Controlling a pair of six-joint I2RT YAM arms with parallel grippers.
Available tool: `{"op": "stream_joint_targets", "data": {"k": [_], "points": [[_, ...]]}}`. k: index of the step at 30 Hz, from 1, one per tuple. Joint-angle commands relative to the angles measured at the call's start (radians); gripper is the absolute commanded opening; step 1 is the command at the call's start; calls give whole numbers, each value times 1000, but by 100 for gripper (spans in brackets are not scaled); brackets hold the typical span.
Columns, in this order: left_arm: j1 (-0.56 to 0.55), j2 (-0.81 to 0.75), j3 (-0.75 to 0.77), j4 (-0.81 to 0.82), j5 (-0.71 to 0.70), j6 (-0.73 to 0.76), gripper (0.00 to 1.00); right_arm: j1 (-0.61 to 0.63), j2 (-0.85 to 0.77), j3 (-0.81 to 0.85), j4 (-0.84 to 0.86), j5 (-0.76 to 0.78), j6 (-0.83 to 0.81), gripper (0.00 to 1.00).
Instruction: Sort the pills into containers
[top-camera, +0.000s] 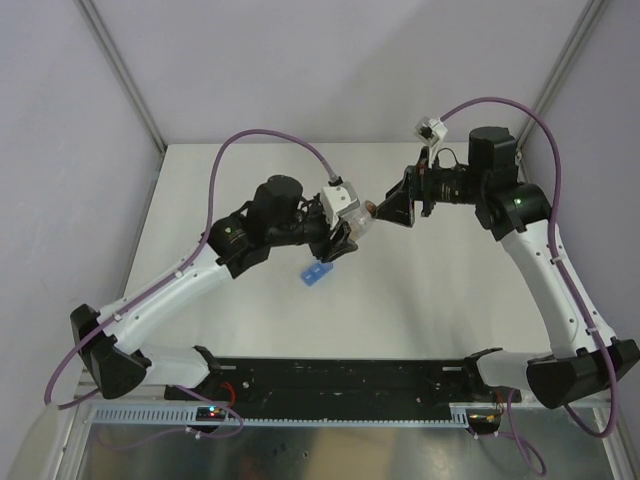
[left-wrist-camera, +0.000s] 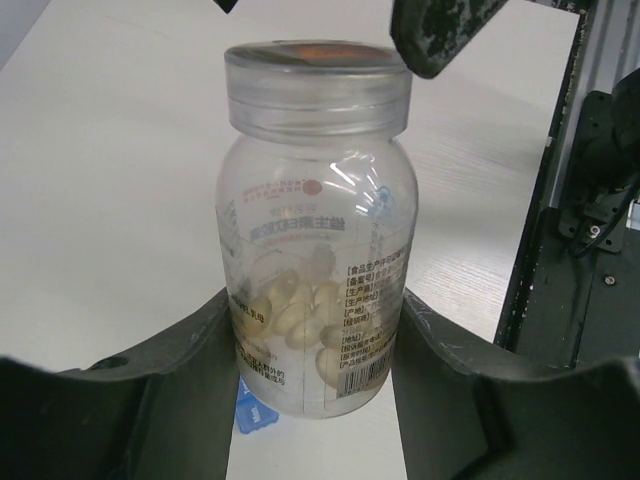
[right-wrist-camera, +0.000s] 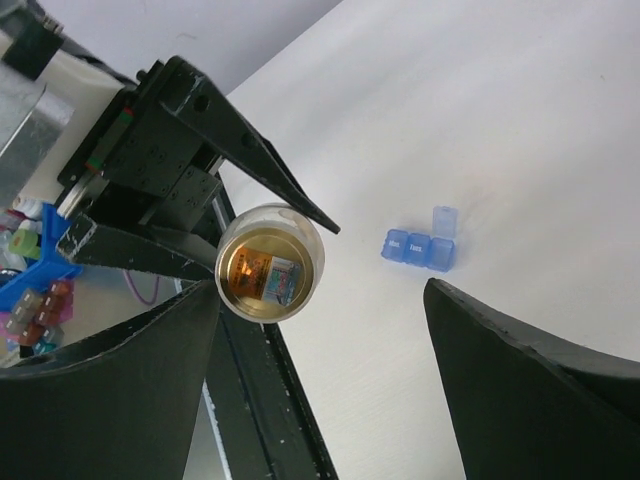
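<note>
My left gripper (left-wrist-camera: 315, 300) is shut on a clear plastic bottle (left-wrist-camera: 315, 250), one finger on each side of its lower body. Pale yellowish pills (left-wrist-camera: 300, 310) lie in the bottle, and a clear cap (left-wrist-camera: 318, 85) closes it. In the top view the bottle (top-camera: 352, 208) is held above the table and points toward my right gripper (top-camera: 388, 208). That gripper (right-wrist-camera: 322, 300) is open, and the capped end (right-wrist-camera: 270, 275) sits just off its left fingertip. The containers (top-camera: 316, 273), a blue three-compartment strip (right-wrist-camera: 418, 248), lie on the table below with one lid up.
A black rail (top-camera: 330, 375) runs along the table's near edge between the arm bases. Grey walls close in the table's back and sides. A blue bin of small coloured parts (right-wrist-camera: 30, 290) shows off the table's edge in the right wrist view.
</note>
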Motion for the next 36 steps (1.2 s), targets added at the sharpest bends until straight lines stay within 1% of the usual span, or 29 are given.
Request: {"op": "stream_joint_targets", "data": {"k": [1,8,12,15,17,20,21,23,33,35,36], "points": [[-37,-26,11,-4,-106,-32,0,-13,24,39,33,-23,54,89],[-69,-2,32,-6,-223,-52,0,-4,69,38,57,-78,91,85],[-91,13,43,-8,-275,-49,0,3,92,36,66,-102,104,81],[-104,23,49,-8,-311,-42,0,14,102,32,69,-118,104,74],[-108,26,50,-8,-326,-42,0,24,103,27,64,-118,95,68],[-113,28,52,-8,-340,-42,0,31,100,12,61,-118,83,56],[-113,29,52,-8,-342,-42,0,32,99,8,61,-118,81,54],[-113,27,52,-7,-347,-41,0,33,94,-1,61,-118,77,53],[-115,18,48,-7,-354,-44,0,34,83,-30,61,-108,67,55],[-114,18,48,-7,-352,-43,0,34,82,-33,63,-109,66,53],[-114,17,47,-6,-351,-44,0,35,82,-35,64,-112,67,50]]}}
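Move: Just off the right fingertips, roughly 3 cm to that hand's left and 2 cm back at about its own height, is the cap of the pill bottle; the bottle's middle is some 6 cm left, 3 cm back and 2 cm lower. From the left hand, which grips the bottle, the cap lies about 5 cm right, 2 cm ahead and 3 cm up. The blue pill box is about 28 cm below that hand, 8 cm left and 4 cm ahead. Sinking about 3 cm and going some 2.5 cm left onto the cap end of the bottle, the right hand rolls about 10 degrees and narrows its wide-open fingers around the cap. The left hand keeps its grip on the bottle, lowers it about 2.5 cm and a little forward, and swings counter-clockwise some 10 degrees, bringing the cap in line between the right fingers. ##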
